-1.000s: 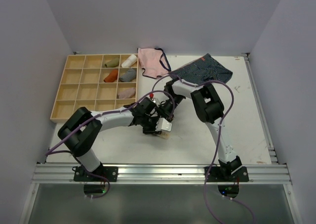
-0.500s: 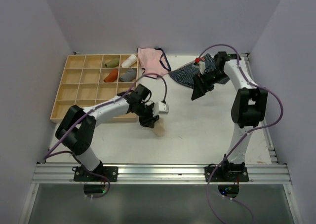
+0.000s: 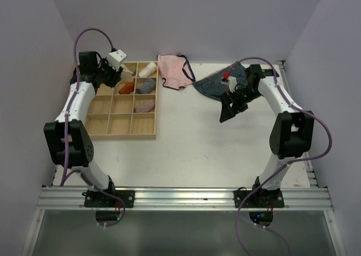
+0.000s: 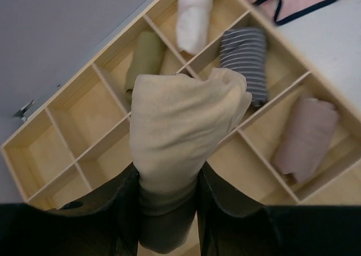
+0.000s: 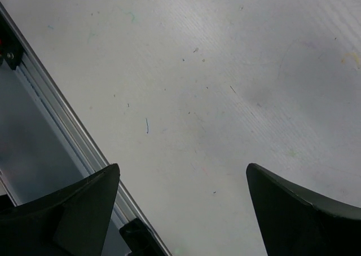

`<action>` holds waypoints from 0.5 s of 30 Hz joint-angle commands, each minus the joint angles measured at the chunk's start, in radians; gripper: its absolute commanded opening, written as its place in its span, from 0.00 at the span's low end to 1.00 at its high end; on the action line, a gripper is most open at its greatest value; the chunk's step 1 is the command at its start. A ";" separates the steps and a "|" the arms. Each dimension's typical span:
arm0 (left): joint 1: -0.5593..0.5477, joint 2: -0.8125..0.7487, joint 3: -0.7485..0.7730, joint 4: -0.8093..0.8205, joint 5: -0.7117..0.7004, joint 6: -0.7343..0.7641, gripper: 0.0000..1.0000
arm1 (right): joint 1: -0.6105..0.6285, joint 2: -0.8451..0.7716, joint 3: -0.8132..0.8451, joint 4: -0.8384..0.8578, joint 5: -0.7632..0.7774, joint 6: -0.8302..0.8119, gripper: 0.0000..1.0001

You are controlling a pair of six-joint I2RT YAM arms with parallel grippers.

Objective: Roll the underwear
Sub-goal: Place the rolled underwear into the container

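The underwear (image 4: 180, 126) is a pale peach-beige roll clamped between my left gripper's black fingers (image 4: 127, 202). The left gripper (image 4: 167, 180) is shut on it and holds it above the wooden tray (image 4: 107, 81), over the compartments near the olive roll (image 4: 148, 56). From above, the left gripper (image 3: 104, 75) hangs over the tray's far left corner and the roll shows beside its fingers. My right gripper (image 3: 227, 110) stands open and empty over bare table, just in front of the navy striped pair (image 3: 214, 85). Its wrist view shows the jaws (image 5: 181, 168) wide apart with nothing between them.
The tray (image 3: 107, 135) holds a white roll (image 3: 148, 70), an orange roll (image 3: 127, 87), a grey striped roll (image 3: 146, 85) and a mauve roll (image 3: 144, 106). A pink pair with dark trim (image 3: 174, 71) lies right of the tray. A metal rail (image 5: 51, 98) borders the table.
My left arm has carried the roll from the table's middle up over the tray's far left. My right arm has swung away to the right rear and its gripper has opened.
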 commanded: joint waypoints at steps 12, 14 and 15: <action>0.045 0.100 -0.257 0.251 -0.140 0.160 0.00 | -0.004 -0.075 -0.054 0.096 0.056 0.093 0.99; 0.045 0.113 -0.288 0.245 -0.125 0.161 0.00 | -0.004 -0.075 -0.059 0.096 0.059 0.093 0.99; 0.044 0.117 -0.297 0.239 -0.108 0.166 0.00 | -0.004 -0.075 -0.060 0.095 0.056 0.093 0.98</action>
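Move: The left hand holds the rolled beige underwear above the container. The empty cell meant for it lies some 18 cm below the hand, about 3 cm to its left and 1 cm back. The rust roll's cell is next outward, with the roll about 8 cm ahead and 1 cm left of the hand. The mauve roll is some 7 cm right and 2 cm back, the striped grey roll 7 cm right and 8 cm ahead. From the right hand the empty cell is roughly 42 cm left, 13 cm ahead and 12 cm lower. Downward for the most part: the left hand first swings about 5 cm to its left, then sinks quickly, some 14 cm in all, drawing back a few centimetres towards the empty cell between the rust and mauve rolls. The wrist tips 10 to 15 degrees farther down, and the fingers keep their hold on the rolled underwear. ##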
